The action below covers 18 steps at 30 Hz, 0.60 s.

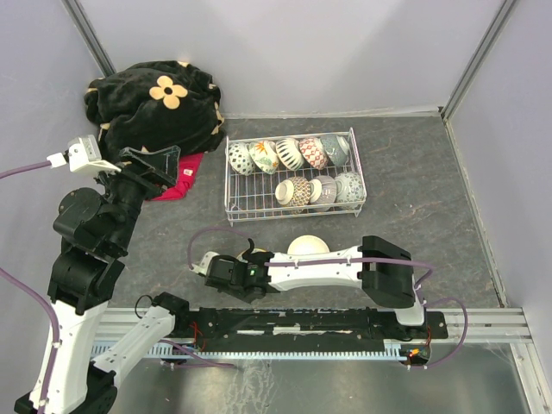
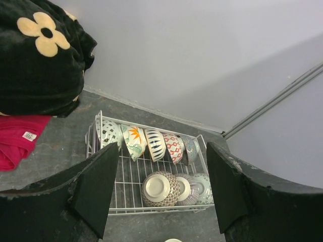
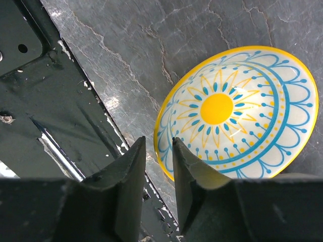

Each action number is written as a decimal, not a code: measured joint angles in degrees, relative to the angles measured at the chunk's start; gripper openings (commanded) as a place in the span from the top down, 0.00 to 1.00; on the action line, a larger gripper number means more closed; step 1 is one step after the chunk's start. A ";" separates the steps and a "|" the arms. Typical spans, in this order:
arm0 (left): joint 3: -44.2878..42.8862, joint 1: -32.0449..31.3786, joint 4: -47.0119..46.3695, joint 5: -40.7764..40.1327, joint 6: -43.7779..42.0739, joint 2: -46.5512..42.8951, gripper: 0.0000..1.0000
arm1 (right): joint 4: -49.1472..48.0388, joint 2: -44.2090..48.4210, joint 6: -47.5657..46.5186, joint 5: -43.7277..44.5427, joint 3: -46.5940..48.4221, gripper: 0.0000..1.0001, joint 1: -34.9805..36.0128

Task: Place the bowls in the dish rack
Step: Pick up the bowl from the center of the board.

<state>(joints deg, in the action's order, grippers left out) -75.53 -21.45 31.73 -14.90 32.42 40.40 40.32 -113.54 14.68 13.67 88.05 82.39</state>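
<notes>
A yellow sunburst bowl (image 3: 237,113) stands upright on the dark table close to the metal base rail. My right gripper (image 3: 159,141) straddles its near-left rim, one finger (image 3: 194,171) over the inside and the other outside, with a narrow gap still showing. From above this gripper (image 1: 250,253) sits low over a sliver of that bowl (image 1: 258,252). A cream-coloured bowl (image 1: 306,245) lies just behind the right arm. The white wire dish rack (image 1: 229,205) holds several patterned bowls (image 1: 297,153) on edge in two rows. My left gripper (image 2: 161,151) hangs open and empty, high at the left, looking down on the rack (image 2: 126,186).
A black blanket with a yellow flower (image 1: 155,99) and a red cloth (image 1: 179,181) lie at the back left, beside the rack. The metal base rail (image 3: 60,116) runs right next to the sunburst bowl. Grey walls enclose the table.
</notes>
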 measured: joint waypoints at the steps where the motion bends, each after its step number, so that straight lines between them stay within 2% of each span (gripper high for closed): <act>1: 0.00 0.00 0.00 0.00 0.00 0.00 0.23 | 0.00 0.00 -0.02 0.00 0.00 0.72 0.00; 7: 0.17 0.00 0.00 0.00 0.00 0.00 0.23 | -0.31 -0.46 -0.46 0.15 0.02 0.97 0.00; 14: 0.20 0.00 -0.02 0.00 0.00 0.02 0.23 | -0.39 0.09 -0.96 1.77 0.15 0.99 -0.17; 18: 0.31 0.00 -0.02 0.00 0.00 0.04 0.23 | -0.50 4.02 -1.09 1.60 -0.76 0.99 -1.36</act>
<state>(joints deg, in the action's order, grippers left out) -75.22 -21.45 31.70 -14.90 32.42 40.45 39.81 -109.51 13.58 15.27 87.29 81.03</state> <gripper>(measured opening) 0.768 0.034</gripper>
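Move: The yellow-flower bowl I'm after has its middle about 5 cm ahead of my right hand, about 1 cm to its right and some 2 cm lower, so my open fingers already stand at its near rim. The white bowl is roughly 8 cm ahead and 14 cm to the right; the dish rack's middle is some 30 cm ahead and 11 cm to the right. From my raised left hand the yellow-flower bowl lies about 9 cm back, 14 cm right and 41 cm below. I shut my right fingers on the near rim of the yellow-flower bowl, pinching its wall between the pads while the hand stays almost in place. Then I lift, speeding up as I go, about 2.5 cm up and some 1.5 cm forward, keeping the fingers pointed steeply down with hardly any wrist turn. ##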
